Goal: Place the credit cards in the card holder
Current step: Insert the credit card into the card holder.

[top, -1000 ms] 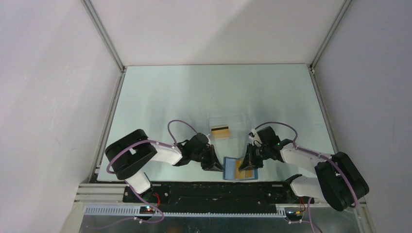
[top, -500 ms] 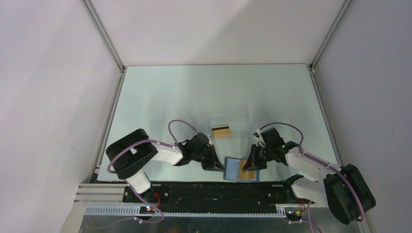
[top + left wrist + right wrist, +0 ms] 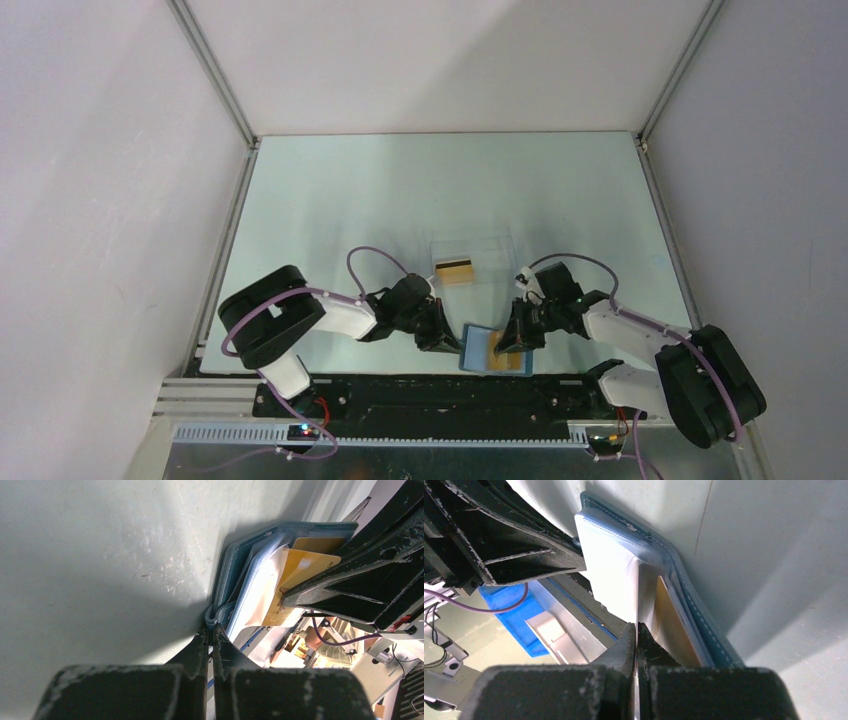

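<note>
The blue card holder (image 3: 478, 349) lies open near the table's front edge. My left gripper (image 3: 452, 343) is shut on the small clasp tab at its left edge (image 3: 212, 616). My right gripper (image 3: 512, 341) is shut on a thin credit card seen edge-on (image 3: 638, 592), its far end inside the pale blue pocket (image 3: 606, 575). In the left wrist view this orange-gold card (image 3: 299, 575) slants into the holder (image 3: 235, 562), with a second gold card (image 3: 317, 544) behind it. Another orange-gold credit card with a black stripe (image 3: 455, 270) lies farther back.
A clear plastic box (image 3: 472, 250) stands just behind the holder and holds the striped card. The table's front edge and the black base rail (image 3: 440, 395) run right below the holder. Both arms crowd the holder from left and right.
The right arm's elbow swung out to the right and came back. Its gripper stayed at the holder with the card. The left gripper and the holder have not moved.
</note>
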Robot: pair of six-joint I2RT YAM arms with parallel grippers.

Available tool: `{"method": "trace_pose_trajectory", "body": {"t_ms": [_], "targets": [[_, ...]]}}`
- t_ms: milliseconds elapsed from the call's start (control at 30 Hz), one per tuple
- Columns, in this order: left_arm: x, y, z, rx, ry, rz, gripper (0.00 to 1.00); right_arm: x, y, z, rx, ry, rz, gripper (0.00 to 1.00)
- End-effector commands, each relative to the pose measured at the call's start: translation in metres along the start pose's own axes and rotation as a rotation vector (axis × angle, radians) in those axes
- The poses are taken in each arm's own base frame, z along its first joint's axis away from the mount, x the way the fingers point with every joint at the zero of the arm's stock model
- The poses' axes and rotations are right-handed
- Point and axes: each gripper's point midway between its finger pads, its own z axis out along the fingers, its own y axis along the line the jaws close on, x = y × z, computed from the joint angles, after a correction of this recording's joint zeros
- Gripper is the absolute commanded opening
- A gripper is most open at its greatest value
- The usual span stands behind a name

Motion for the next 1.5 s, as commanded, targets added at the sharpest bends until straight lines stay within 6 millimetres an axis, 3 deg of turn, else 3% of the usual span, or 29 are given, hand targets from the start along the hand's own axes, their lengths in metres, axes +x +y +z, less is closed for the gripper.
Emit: {"method": "trace_pose_trajectory", "body": {"t_ms": [0,167,300,500,767,933,1267,1467], "targets": [[0.002,0.037,0.005,-0.141,-0.010,-0.019,0.00,0.006,0.009,0.000,-0.067,0.031,-0.056,0.00],[0.002,0.035,0.005,-0.136,-0.005,-0.013,0.00,0.010,-0.001,0.005,-0.038,0.068,-0.035,0.02],[0.003,0.034,0.006,-0.133,-0.002,-0.011,0.00,0.007,-0.012,0.010,0.029,0.075,-0.013,0.17],[0.002,0.034,0.006,-0.134,-0.003,-0.012,0.00,-0.003,-0.010,0.006,0.093,0.036,-0.028,0.47],[0.002,0.031,0.006,-0.127,-0.001,-0.009,0.00,-0.004,-0.005,0.003,0.124,0.027,-0.033,0.69],[0.001,0.026,0.006,-0.113,-0.002,-0.006,0.00,0.000,-0.003,0.014,0.134,0.053,-0.033,0.73],[-0.012,0.021,-0.013,-0.093,-0.137,-0.052,0.00,-0.017,0.035,0.041,0.083,0.082,-0.097,0.74],[-0.017,0.031,-0.025,-0.103,-0.222,-0.117,0.00,-0.018,0.029,0.036,0.201,0.087,-0.133,0.78]]}}
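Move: The clear sleeve of the card holder that takes the held card has its middle about 3 cm left of the right hand, level with it front to back, and some 2 cm below. The card lying in the holder's other page is about 3 cm right and 3 cm below, and the clear tray stands roughly 18 cm ahead and 5 cm left. From the left hand, already pinching the holder's left edge, the sleeve's middle is about 4 cm right, at its height. The gold card, already partly in its sleeve, is let go: the right hand sinks about 1 cm as its fingers begin to open, rises back while they spread wide, then travels some 4.5 cm left towards the left hand, fingers straddling the card's protruding end. Late on, the left hand, still pinching the edge, drags the holder about 2.5 cm left with a slight counter-clockwise turn. ##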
